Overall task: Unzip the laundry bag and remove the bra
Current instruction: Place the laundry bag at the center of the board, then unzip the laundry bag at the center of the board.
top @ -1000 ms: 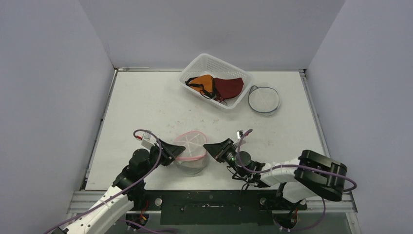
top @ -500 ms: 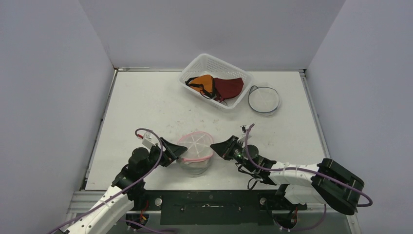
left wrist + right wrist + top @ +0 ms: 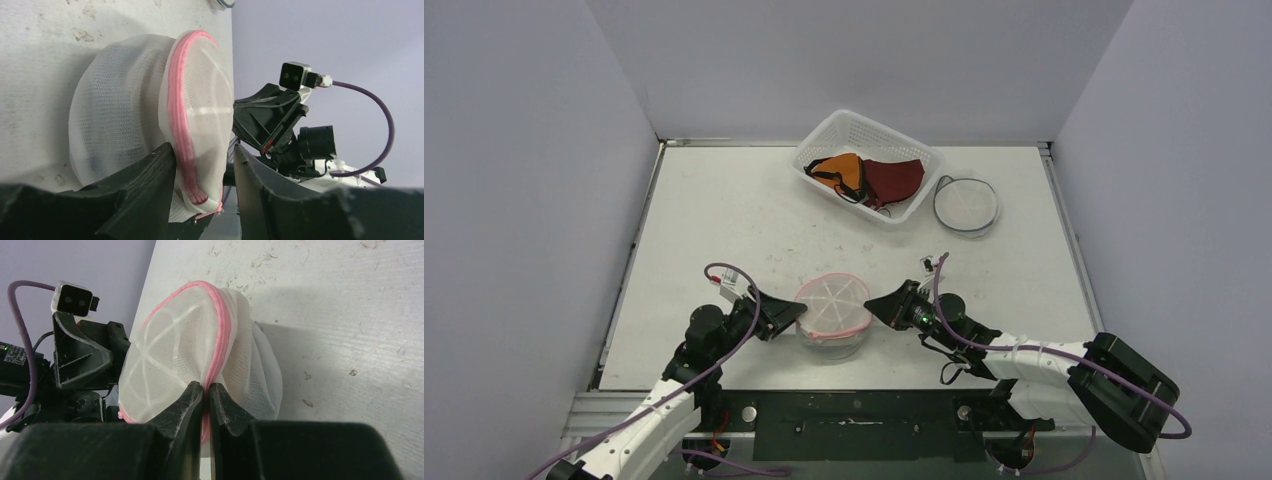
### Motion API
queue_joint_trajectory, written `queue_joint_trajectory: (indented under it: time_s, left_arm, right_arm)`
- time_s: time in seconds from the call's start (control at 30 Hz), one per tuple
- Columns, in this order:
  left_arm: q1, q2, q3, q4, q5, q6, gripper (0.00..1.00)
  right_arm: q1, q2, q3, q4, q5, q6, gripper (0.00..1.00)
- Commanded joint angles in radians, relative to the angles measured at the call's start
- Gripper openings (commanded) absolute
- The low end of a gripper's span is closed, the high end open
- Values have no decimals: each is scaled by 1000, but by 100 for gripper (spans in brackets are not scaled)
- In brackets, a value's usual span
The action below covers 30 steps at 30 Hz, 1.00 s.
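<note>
The laundry bag (image 3: 832,312) is a white mesh dome with a pink zipper (image 3: 220,335) round its rim, standing near the table's front edge. My right gripper (image 3: 871,308) is at its right side, shut (image 3: 206,386) on the pink zipper seam. My left gripper (image 3: 796,312) is at its left side. Its jaws are open (image 3: 204,150) around the bag's rim (image 3: 115,120), where the zipper's end hangs. One finger (image 3: 160,165) touches the rim and the other stands apart from it. The bra is hidden.
A white basket (image 3: 844,115) at the back holds an orange garment (image 3: 844,170) and a dark red one (image 3: 894,178). A round flat mesh piece (image 3: 966,204) lies to its right. Grey walls enclose the table on three sides.
The bag and the right gripper have shifted a little to the right. The left jaws still stand loosely around the rim. The right gripper has stayed shut.
</note>
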<state>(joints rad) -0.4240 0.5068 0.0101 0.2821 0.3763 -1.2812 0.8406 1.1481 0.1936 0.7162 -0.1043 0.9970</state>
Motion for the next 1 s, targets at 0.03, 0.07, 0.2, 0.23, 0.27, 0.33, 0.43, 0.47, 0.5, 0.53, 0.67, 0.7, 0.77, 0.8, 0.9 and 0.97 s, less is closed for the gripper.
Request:
queue_joint_trajectory:
  time_s: [0.03, 0.07, 0.2, 0.23, 0.27, 0.33, 0.43, 0.47, 0.5, 0.53, 0.67, 0.7, 0.77, 0.8, 0.9, 0.97]
  left_arm:
    - [7, 26, -10, 168, 61, -32, 36]
    - [8, 28, -10, 175, 64, -32, 34]
    - [8, 34, -10, 186, 74, -32, 27]
    - [7, 33, -10, 188, 77, -31, 26]
    - [8, 34, -10, 188, 78, -29, 25]
    - [7, 37, -10, 189, 82, -24, 19]
    - [6, 41, -4, 195, 91, -21, 0]
    - [7, 40, 1, 196, 93, -23, 0]
    - [6, 36, 5, 194, 93, -28, 0]
    - [6, 28, 14, 182, 89, -33, 0]
    - [-4, -33, 94, 25, 30, -27, 0]
    - [-9, -50, 123, -21, 4, -22, 0]
    - [-26, -51, 193, -137, -51, -5, 0]
    - [-38, -39, 234, -187, -81, 6, 0]
    - [-94, -18, 347, -360, -230, 27, 0]
    - [-134, -6, 402, -399, -334, 33, 0]
  right_arm:
    - [-29, -2, -22, 32, -47, -42, 5]
    - [-29, 0, -22, 33, -49, -42, 5]
    - [-29, 1, -19, 32, -55, -39, 5]
    - [-29, -1, -19, 33, -57, -39, 5]
    - [-29, -7, -17, 32, -59, -38, 5]
    - [-29, -22, -15, 21, -62, -34, 5]
    - [-29, -60, -1, -36, -58, -40, 11]
    - [-29, -81, 5, -66, -53, -41, 25]
    - [-29, -104, 14, -98, -49, -45, 40]
    - [-27, -132, 24, -138, -41, -51, 54]
    - [3, -281, 80, -360, 33, -92, 82]
    - [18, -323, 99, -418, 58, -106, 84]
    - [65, -388, 147, -528, 133, -138, 87]
    - [100, -411, 173, -576, 189, -149, 87]
    - [246, -433, 220, -611, 331, -162, 86]
    - [346, -416, 226, -563, 419, -180, 84]
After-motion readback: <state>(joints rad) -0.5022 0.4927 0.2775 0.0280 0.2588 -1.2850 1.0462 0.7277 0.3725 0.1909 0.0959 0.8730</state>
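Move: The laundry bag's middle sits about 6 cm to the right of the left hand, 1 cm back and 5 cm lower, with its pink-zipped left rim between the part-open fingers. From the right hand, already pinching the opposite rim, that middle is roughly 7 cm left, 1 cm back and 5 cm below. The white basket stands some 38 cm ahead and 1 cm right of the right hand; the blue-rimmed bag is about 28 cm ahead and 25 cm right of it. The laundry bag's left rim gets pinched at the zip as the left fingers close to shut, easing up 2 cm, and is then drawn upwards faster, about 7 cm in all. With that grip made, the right hand opens wide, lets go of its rim and backs off, rising about 8 cm and drawing back nearly 4, tipping some 10 degrees nose-up. ##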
